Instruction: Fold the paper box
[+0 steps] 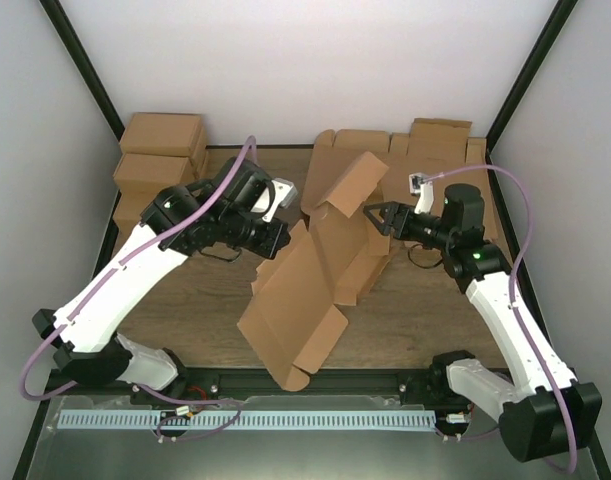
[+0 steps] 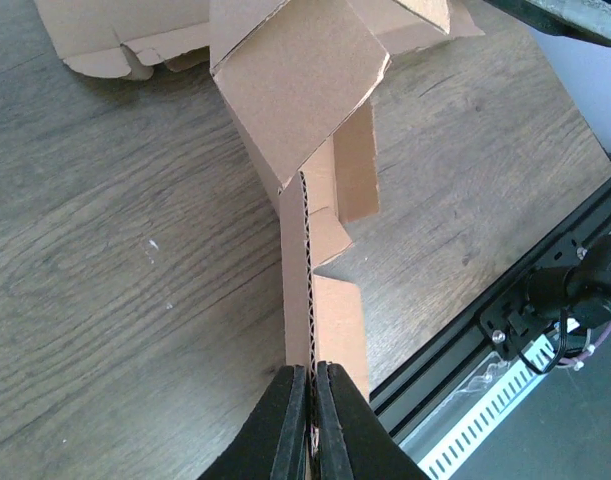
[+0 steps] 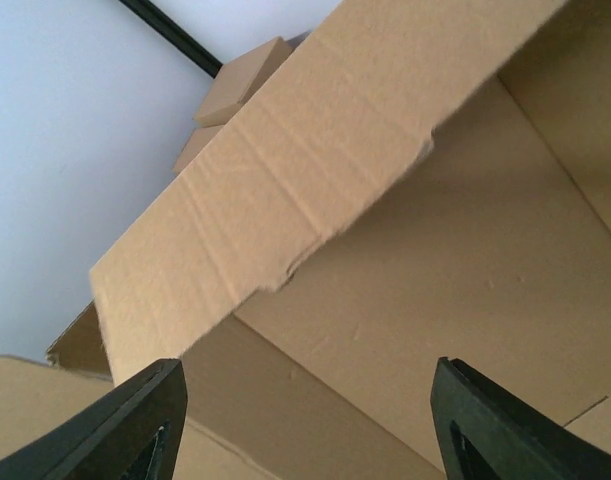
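Note:
The paper box (image 1: 310, 285) is a large brown die-cut sheet, held tilted over the middle of the table with its upper panels and flaps partly folded up. My left gripper (image 1: 278, 237) is shut on the sheet's left edge. In the left wrist view the corrugated edge (image 2: 308, 270) runs straight into the closed fingers of my left gripper (image 2: 312, 370). My right gripper (image 1: 377, 216) stands open just right of the raised upper panels. In the right wrist view my right gripper (image 3: 310, 405) has wide-apart fingers, and the paper box (image 3: 435, 270) fills the space beyond them, a flap (image 3: 285, 180) slanting across.
Closed brown boxes (image 1: 160, 150) are stacked at the back left. More cardboard blanks (image 1: 435, 145) lie at the back right, close behind the right arm. A black rail (image 1: 365, 380) runs along the table's near edge, close to the sheet's lowest corner.

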Controlling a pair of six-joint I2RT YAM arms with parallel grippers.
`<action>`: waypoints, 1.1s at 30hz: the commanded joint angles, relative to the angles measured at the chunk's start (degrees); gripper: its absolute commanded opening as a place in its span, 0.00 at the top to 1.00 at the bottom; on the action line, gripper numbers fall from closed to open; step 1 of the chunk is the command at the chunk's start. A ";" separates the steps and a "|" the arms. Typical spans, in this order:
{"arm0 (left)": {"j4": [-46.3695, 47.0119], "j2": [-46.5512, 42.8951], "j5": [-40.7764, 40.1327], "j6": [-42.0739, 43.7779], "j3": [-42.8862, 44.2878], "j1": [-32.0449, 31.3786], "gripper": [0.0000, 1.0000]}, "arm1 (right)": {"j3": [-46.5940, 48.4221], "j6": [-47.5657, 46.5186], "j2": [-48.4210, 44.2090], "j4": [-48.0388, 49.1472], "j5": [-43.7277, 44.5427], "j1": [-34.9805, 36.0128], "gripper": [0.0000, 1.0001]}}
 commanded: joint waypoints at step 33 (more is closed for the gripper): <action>-2.42 2.17 -2.22 5.31 0.70 -2.11 0.95 | 13.50 6.23 -0.24 -12.21 13.35 1.65 0.04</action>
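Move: The box's raised end flap is roughly 7 cm ahead of the right hand and 6 cm to its left, at about fingertip height. The box's inner panel slopes below, some 10 cm left of the right hand, 2 cm ahead and 12 cm down. The box's open near panel is about 22 cm left, 16 cm back and 15 cm lower. From the left hand, that end flap is about 14 cm ahead, 17 cm to the right and 4 cm lower. Back and down by about 3 cm beside the raised end flap, then straight up some 9 cm, the right hand ends above its starting height, swinging about 10 degrees clockwise while its half-open fingers spread almost fully. The left hand keeps its pinch on the box wall's edge, sinking a little under 2 cm. ##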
